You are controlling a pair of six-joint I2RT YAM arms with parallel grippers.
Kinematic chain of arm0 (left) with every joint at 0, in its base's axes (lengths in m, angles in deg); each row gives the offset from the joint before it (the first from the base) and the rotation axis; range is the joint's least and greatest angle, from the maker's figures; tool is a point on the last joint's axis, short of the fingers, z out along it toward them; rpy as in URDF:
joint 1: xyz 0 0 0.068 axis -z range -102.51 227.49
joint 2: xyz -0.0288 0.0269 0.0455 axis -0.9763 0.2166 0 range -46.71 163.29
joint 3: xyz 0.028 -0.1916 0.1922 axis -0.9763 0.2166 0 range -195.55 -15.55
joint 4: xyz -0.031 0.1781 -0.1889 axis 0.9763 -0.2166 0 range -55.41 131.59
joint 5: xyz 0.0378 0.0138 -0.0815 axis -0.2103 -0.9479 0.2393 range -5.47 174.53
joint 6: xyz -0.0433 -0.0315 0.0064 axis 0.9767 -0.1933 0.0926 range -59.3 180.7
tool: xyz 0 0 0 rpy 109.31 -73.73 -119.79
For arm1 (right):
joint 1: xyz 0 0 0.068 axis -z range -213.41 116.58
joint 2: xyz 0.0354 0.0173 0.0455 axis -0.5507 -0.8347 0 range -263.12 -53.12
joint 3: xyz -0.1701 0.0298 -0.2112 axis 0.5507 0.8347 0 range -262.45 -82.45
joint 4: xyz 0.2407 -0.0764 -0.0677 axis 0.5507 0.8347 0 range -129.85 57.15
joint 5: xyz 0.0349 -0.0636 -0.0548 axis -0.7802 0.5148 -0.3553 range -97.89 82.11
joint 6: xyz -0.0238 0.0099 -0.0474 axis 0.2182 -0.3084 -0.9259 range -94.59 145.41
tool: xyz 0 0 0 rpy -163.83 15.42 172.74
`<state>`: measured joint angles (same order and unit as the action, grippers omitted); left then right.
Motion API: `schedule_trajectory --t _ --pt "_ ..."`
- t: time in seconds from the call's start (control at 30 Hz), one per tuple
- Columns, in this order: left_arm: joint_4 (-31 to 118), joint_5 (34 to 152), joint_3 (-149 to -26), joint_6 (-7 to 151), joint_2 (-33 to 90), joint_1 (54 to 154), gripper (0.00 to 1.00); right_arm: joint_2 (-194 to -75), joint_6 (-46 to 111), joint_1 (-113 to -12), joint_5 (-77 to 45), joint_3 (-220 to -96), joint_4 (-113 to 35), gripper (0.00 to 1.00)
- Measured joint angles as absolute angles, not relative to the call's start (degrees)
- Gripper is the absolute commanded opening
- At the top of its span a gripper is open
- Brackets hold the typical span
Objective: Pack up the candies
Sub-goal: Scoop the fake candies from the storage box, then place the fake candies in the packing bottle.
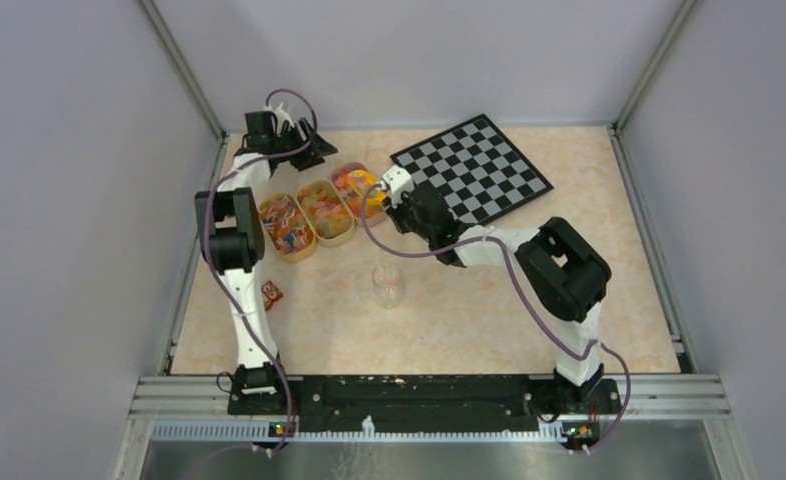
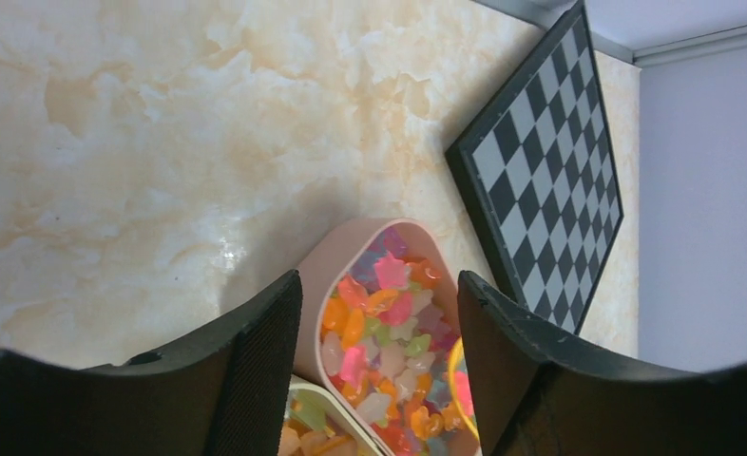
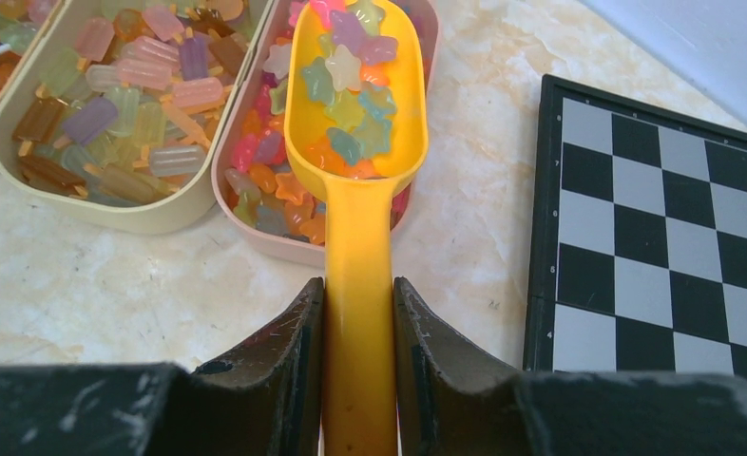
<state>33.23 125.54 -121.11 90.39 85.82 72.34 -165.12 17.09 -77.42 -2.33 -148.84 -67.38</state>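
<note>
The candies are tiny mixed-colour stars in a pink tray, which also shows in the top view. My right gripper is shut on the handle of a yellow scoop. The scoop's bowl holds several star candies and hovers over the pink tray. In the top view the right gripper is at the tray's right end. My left gripper is open and empty behind and to the left of the same tray. It sits at the back left in the top view.
A cream tray of popsicle-shaped sweets lies left of the pink one, and a third tray left of that. A clear jar stands in front of the trays. A small red thing lies by the left arm. A chessboard lies at the back right.
</note>
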Motion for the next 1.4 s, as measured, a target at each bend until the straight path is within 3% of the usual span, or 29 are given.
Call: schedule_trajectory --t 0.17,0.27,0.3,0.63,1.13,1.4 --pt "31.92 124.56 -121.11 89.56 81.47 72.34 0.77 -163.68 17.29 -77.40 -2.94 -147.81 -68.23 0.00" --pt "30.91 123.84 -121.11 89.03 78.39 72.34 0.97 -162.41 17.31 -77.40 -3.09 -146.63 -69.17 0.00" --pt "30.54 123.62 -121.11 88.79 77.34 72.32 0.98 -161.89 17.31 -77.40 -3.14 -146.20 -69.57 0.00" --pt "24.03 120.67 -120.06 87.61 63.57 72.39 0.99 -154.85 17.55 -77.38 -3.31 -139.66 -73.74 0.00" --pt "20.99 118.79 -92.95 86.04 37.34 74.09 0.99 -134.37 16.54 -77.38 -5.26 -128.14 -75.05 0.00" --pt "21.56 117.59 -81.96 85.21 25.43 78.99 0.99 -121.45 12.98 -77.38 -9.39 -122.68 -67.64 0.00"
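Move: The right hand holds the loaded scoop. The jar the candies go to stands about 12 cm back from that hand, straight behind it, its middle some 5 cm lower. The pink candy box lies 12 cm ahead and 8 cm left, the cream box 7 cm ahead and 16 cm left, and the chessboard 18 cm ahead and 19 cm right. From the empty left hand, the jar is some 29 cm back and 18 cm right, the pink box 5 cm back and 10 cm right. Keeping its grip on the scoop handle, the right hand lifts the filled bowl away from the pink box, rising about 15 cm while drawing back and to the right, the wrist tipping up some 20 degrees to bring the scoop nearly level. The left hand, touching nothing, opens fully as it climbs, then sweeps back about 23 cm past the boxes towards the jar, edging right late on. ##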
